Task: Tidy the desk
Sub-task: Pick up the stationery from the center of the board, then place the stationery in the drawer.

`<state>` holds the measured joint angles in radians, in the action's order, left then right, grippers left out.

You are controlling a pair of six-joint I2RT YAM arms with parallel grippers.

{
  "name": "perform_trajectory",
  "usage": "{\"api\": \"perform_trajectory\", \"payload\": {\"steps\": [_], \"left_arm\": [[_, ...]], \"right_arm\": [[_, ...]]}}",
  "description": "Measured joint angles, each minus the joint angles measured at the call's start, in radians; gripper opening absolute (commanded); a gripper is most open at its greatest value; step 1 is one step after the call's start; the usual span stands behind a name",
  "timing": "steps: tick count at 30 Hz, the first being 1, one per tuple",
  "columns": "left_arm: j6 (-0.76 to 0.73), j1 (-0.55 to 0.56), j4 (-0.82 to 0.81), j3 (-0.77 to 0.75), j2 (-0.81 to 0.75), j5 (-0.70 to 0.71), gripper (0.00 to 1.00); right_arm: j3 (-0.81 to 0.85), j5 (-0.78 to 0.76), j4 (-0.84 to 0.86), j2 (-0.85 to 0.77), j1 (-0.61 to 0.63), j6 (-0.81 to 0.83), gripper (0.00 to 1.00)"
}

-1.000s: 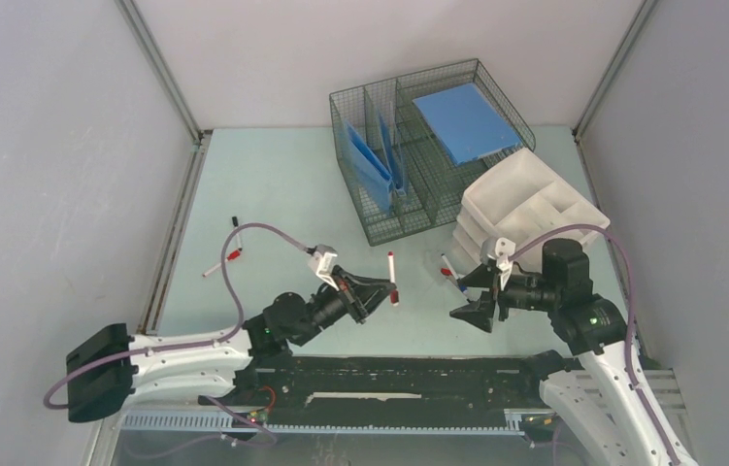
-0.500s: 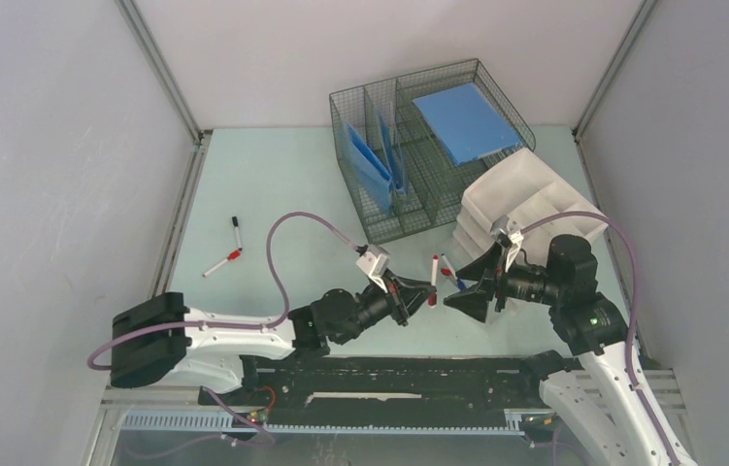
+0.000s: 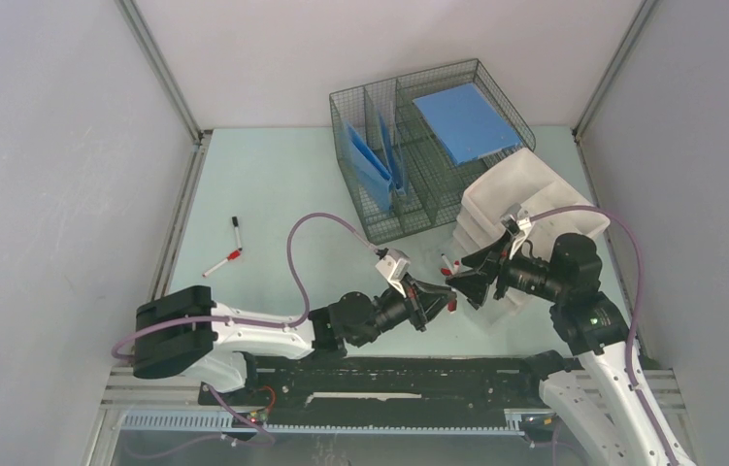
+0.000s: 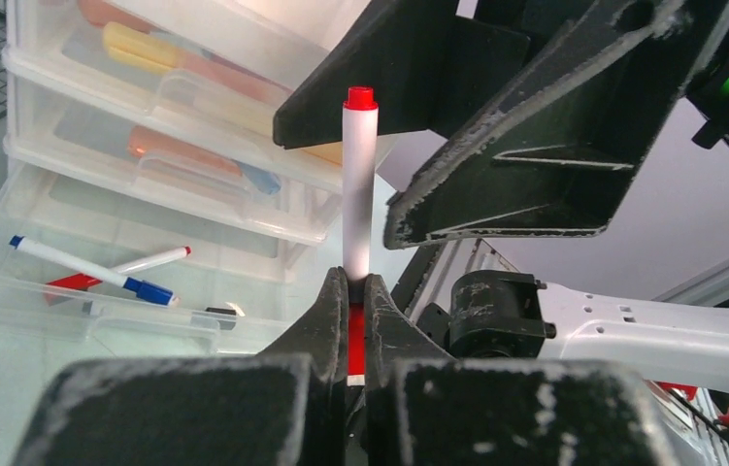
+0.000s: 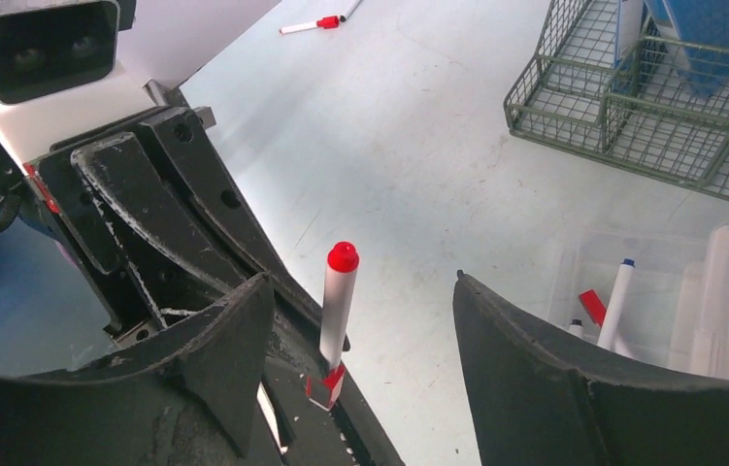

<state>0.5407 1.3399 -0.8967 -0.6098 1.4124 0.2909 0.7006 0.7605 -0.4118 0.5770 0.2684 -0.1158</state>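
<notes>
My left gripper (image 3: 441,299) is shut on the lower end of a white marker with a red cap (image 4: 357,184), holding it upright over the pale green desk (image 3: 282,194). The same marker (image 5: 338,296) stands between the spread fingers of my right gripper (image 5: 362,286), nearer the left finger (image 5: 229,330) and touching neither. In the top view the right gripper (image 3: 465,282) is open and meets the left one in front of the white drawer unit (image 3: 525,209).
The unit's clear bottom drawer (image 4: 11,291) is pulled out and holds a blue-capped marker (image 4: 88,272) and a red-tipped one (image 4: 151,260). A wire basket (image 3: 418,155) with blue folders stands behind. Two pens (image 3: 229,248) lie on the left of the desk.
My left arm has swung right, carrying the marker from mid-desk to the right gripper. The right gripper has risen and turned to meet it, its fingers now either side of the marker.
</notes>
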Motion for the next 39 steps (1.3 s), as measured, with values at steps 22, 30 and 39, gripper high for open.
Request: {"api": "perform_trajectory", "payload": {"steps": [22, 30, 39], "left_arm": [[-0.011, 0.011, 0.011, -0.017, 0.003, -0.009, 0.72], [-0.065, 0.010, 0.186, 0.036, -0.165, 0.073, 0.98], [-0.061, -0.087, 0.522, 0.120, -0.404, 0.216, 1.00]], "right_arm": [[-0.002, 0.084, 0.024, 0.019, 0.000, 0.011, 0.00], [-0.002, 0.023, -0.008, -0.002, 0.001, 0.176, 0.00], [-0.002, -0.170, -0.100, 0.061, 0.048, 0.455, 0.02]]}}
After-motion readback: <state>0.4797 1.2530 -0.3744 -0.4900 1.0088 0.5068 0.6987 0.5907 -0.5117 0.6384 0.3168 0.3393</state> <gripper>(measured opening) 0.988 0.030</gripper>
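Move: My left hand holds the red marker upright by its cap end, with its middle 2 cm above the fingers. My open right fingers are around the upper barrel, about 1 cm ahead, 1 cm right and 3 cm above the left hand. From my right hand, the marker's middle lies 1 cm back, 1 cm left and 1 cm below; the open drawer is roughly 9 cm ahead, 6 cm right and 16 cm below. Two board markers lie some 55 cm left of my left hand, 17 cm ahead and 20 cm below. I close my right fingers on the upper barrel, easing about 1 cm back and left, while my left hand holds still. Then the left fingers open wide, let go of the cap end and back off some 12 cm left, also forward and slightly down. The right hand keeps its pinch and carries the marker down, forward and right towards the open drawer, tilting over 20 degrees. ##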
